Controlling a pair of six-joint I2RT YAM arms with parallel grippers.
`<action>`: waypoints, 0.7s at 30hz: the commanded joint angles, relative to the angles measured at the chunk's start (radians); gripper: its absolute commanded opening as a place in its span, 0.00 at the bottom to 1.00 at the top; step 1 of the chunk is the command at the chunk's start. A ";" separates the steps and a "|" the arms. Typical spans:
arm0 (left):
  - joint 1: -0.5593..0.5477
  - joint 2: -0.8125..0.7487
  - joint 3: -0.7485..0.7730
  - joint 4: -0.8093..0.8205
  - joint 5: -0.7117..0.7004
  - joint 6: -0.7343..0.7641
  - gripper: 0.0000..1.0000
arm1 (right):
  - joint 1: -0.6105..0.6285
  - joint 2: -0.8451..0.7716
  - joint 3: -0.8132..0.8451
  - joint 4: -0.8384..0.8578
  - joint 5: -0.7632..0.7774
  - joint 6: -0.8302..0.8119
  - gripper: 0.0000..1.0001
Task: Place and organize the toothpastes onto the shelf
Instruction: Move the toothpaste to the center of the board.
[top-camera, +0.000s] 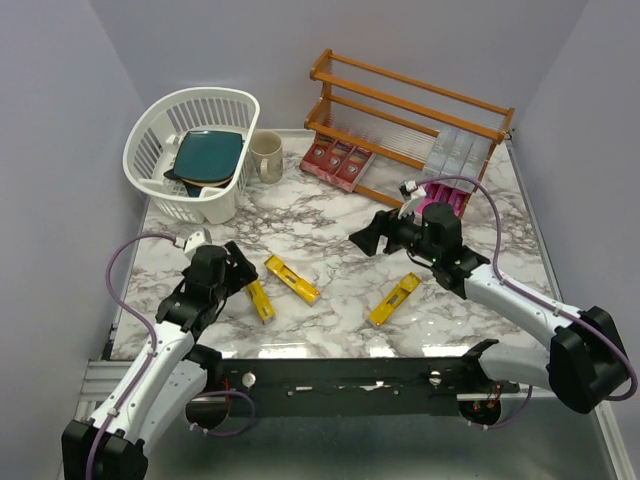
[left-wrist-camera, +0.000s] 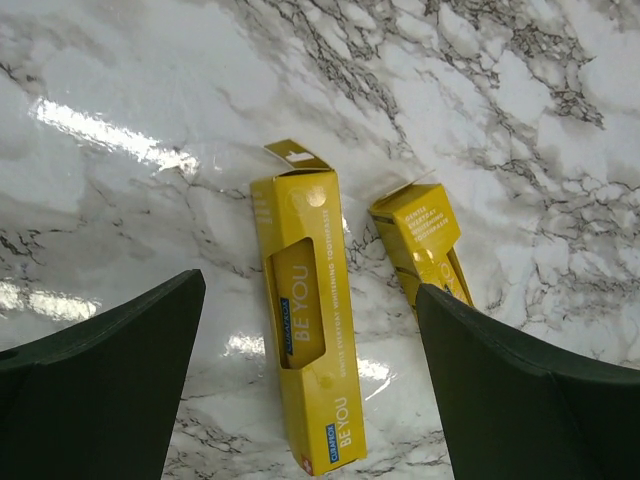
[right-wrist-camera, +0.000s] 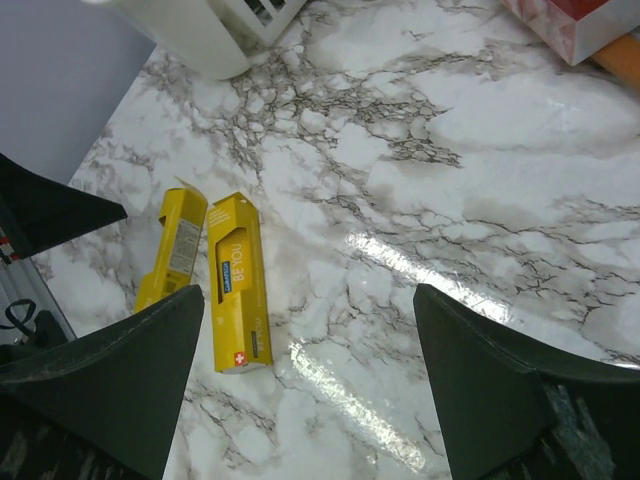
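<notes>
The shelf stands at the back right. Red toothpastes, silver ones and pink ones sit along its lower tiers. Three yellow toothpastes lie flat on the marble: two at front left, one at front centre. My left gripper hangs open above the left pair, with one yellow carton lying between its fingers, not touching them; the other is beside it. My right gripper is open and empty above bare marble, with both cartons to its left.
A white basket holding a teal plate stands at the back left, with a beige mug beside it. The basket's corner and a red carton show at the top of the right wrist view.
</notes>
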 joint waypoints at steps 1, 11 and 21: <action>-0.077 -0.003 -0.053 -0.039 -0.056 -0.120 0.99 | 0.008 0.040 -0.018 0.073 -0.036 0.016 0.94; -0.269 0.210 -0.061 0.024 -0.157 -0.242 0.95 | 0.008 0.094 -0.029 0.102 -0.019 0.023 0.94; -0.315 0.450 0.011 0.129 -0.133 -0.199 0.70 | 0.008 0.083 -0.046 0.097 0.060 0.033 0.94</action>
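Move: The nearest yellow toothpaste box lies below the open left hand, its middle about 3 cm back, 4 cm to the right and some 8 cm down. A second yellow toothpaste stands roughly 7 cm to the right of it and 2 cm farther out; a third lies about 27 cm to its right and 1 cm nearer the base. From the right hand the nearest box is about 19 cm left, 8 cm back and 16 cm lower. Onto the nearest yellow toothpaste box the left hand comes down about 7.5 cm, shifting some 4.5 cm right and a little back, so that its fingers straddle the box. The wrist tips about 15 degrees further down, and as the descent levels off the fingers start to close from wide open, still clearly wider than the box. The right hand, empty and open, sinks about 2.5 cm. ##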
